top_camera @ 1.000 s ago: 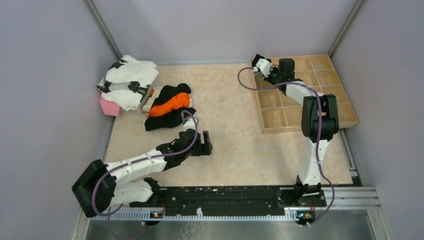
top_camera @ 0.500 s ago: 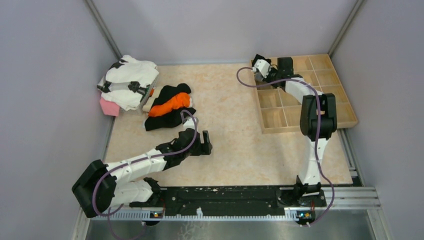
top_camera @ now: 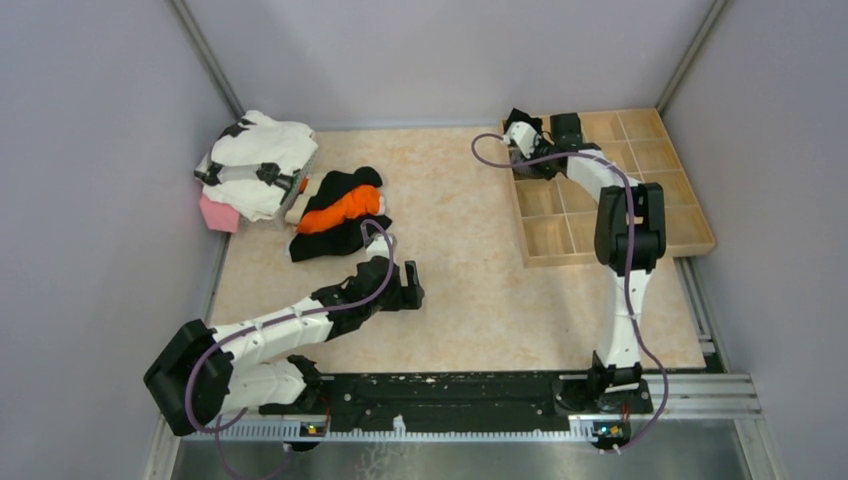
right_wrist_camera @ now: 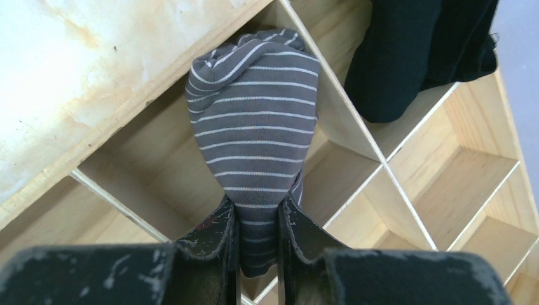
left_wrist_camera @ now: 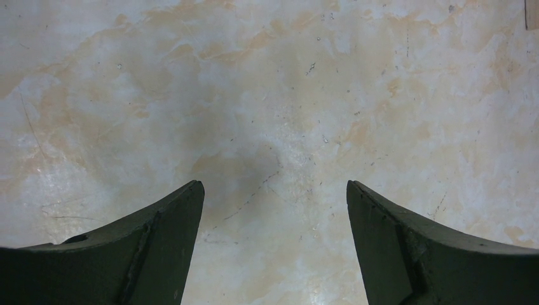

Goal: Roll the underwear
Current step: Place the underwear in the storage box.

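The grey striped underwear (right_wrist_camera: 254, 127), bunched into a roll, hangs pinched between the fingers of my right gripper (right_wrist_camera: 257, 203), which is shut on it. It is at the left-edge compartment next to the corner one of the wooden divided tray (right_wrist_camera: 146, 95). A black underwear (right_wrist_camera: 413, 57) fills the neighbouring compartment. From above, the right gripper (top_camera: 522, 140) is near the tray's (top_camera: 690, 215) far-left corner. My left gripper (left_wrist_camera: 274, 184) is open over bare tabletop, with nothing between its fingers. From above, the left gripper (top_camera: 408, 285) rests low near the table's middle.
A black and orange heap of clothes (top_camera: 340, 215) lies left of centre. Behind it, against the left wall, sit a white and black pile (top_camera: 255, 160) and a pink item (top_camera: 218, 213). Most tray compartments show bare wood.
The right gripper has shifted slightly left and turned near the tray's far-left corner, still holding the striped underwear. The left arm has not moved.
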`<control>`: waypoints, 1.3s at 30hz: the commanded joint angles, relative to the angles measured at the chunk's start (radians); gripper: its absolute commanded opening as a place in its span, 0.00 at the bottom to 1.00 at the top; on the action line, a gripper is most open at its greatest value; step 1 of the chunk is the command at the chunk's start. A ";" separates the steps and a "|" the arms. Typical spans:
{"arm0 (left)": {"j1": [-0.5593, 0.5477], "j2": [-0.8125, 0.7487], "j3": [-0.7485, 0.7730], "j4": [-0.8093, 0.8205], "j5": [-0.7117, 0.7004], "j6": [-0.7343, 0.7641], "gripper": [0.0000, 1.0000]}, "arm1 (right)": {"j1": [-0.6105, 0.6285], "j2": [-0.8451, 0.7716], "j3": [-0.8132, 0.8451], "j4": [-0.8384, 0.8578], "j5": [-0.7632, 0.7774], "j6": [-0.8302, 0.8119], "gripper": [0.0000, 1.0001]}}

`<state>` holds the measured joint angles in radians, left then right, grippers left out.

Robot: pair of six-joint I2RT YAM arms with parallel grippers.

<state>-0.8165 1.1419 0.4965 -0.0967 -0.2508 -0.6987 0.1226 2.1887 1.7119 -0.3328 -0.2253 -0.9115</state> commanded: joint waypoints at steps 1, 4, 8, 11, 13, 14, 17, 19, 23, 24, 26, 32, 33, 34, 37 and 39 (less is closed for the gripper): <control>0.008 0.000 0.016 0.024 0.007 0.021 0.89 | 0.011 0.039 0.071 -0.052 0.013 0.017 0.00; 0.009 -0.001 0.016 0.022 0.007 0.022 0.89 | 0.011 0.074 0.100 -0.070 0.047 0.021 0.00; 0.011 -0.002 0.018 0.017 0.004 0.023 0.89 | 0.011 0.098 0.129 -0.079 0.050 0.034 0.00; 0.012 -0.001 0.023 0.014 0.007 0.023 0.89 | 0.010 0.094 0.132 -0.074 0.041 0.043 0.12; 0.014 -0.001 0.025 0.011 0.007 0.023 0.89 | 0.009 0.086 0.127 -0.064 0.041 0.045 0.25; 0.014 -0.001 0.026 0.012 0.009 0.022 0.89 | 0.010 0.077 0.121 -0.055 0.040 0.048 0.31; 0.014 -0.004 0.029 0.010 0.009 0.021 0.89 | 0.009 0.045 0.107 -0.034 0.026 0.052 0.45; 0.013 -0.006 0.031 0.009 0.012 0.019 0.89 | 0.010 0.024 0.104 -0.024 0.018 0.055 0.49; 0.014 -0.011 0.032 0.007 0.012 0.022 0.89 | 0.009 -0.016 0.110 -0.022 -0.001 0.058 0.58; 0.013 -0.010 0.033 0.007 0.010 0.023 0.89 | 0.009 -0.025 0.113 -0.026 -0.005 0.059 0.60; 0.014 -0.011 0.038 0.001 0.009 0.025 0.89 | 0.009 -0.041 0.118 -0.038 -0.013 0.059 0.63; 0.016 -0.033 0.055 -0.015 0.003 0.030 0.89 | 0.009 -0.131 0.089 -0.049 -0.040 0.073 0.65; 0.015 -0.038 0.061 -0.024 0.000 0.034 0.89 | 0.009 -0.152 0.077 -0.040 -0.044 0.077 0.65; 0.016 -0.045 0.068 -0.037 -0.005 0.037 0.89 | 0.010 -0.176 0.062 -0.025 -0.043 0.083 0.65; 0.018 -0.074 0.083 -0.073 -0.022 0.054 0.90 | 0.009 -0.251 0.027 0.037 -0.030 0.140 0.65; 0.023 -0.092 0.100 -0.106 -0.032 0.067 0.90 | 0.010 -0.313 -0.002 0.100 -0.015 0.238 0.66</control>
<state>-0.8043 1.1007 0.5381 -0.1589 -0.2539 -0.6689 0.1268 2.0342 1.7393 -0.3691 -0.2333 -0.8135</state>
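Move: In the right fingers the striped grey underwear already hangs mostly into its compartment, second from the far end in the storage box's left column; that compartment's middle is about 2 cm ahead, 4 cm left and 4 cm below. Black underwear fills the far-left one, roughly 14 cm ahead and 5 cm left. The compartment on the right is empty, 2 cm ahead and 6 cm right. From the left hand the target lies some 36 cm ahead and 31 cm right. Easing the right hand down and forward by only about 1 cm, with the striped underwear still pinched at its near end, it sets the bundle into the compartment. The fingers then open to roughly two thirds and let go, and the hand climbs straight up some 9 cm off the underwear, tipping slightly upward. ##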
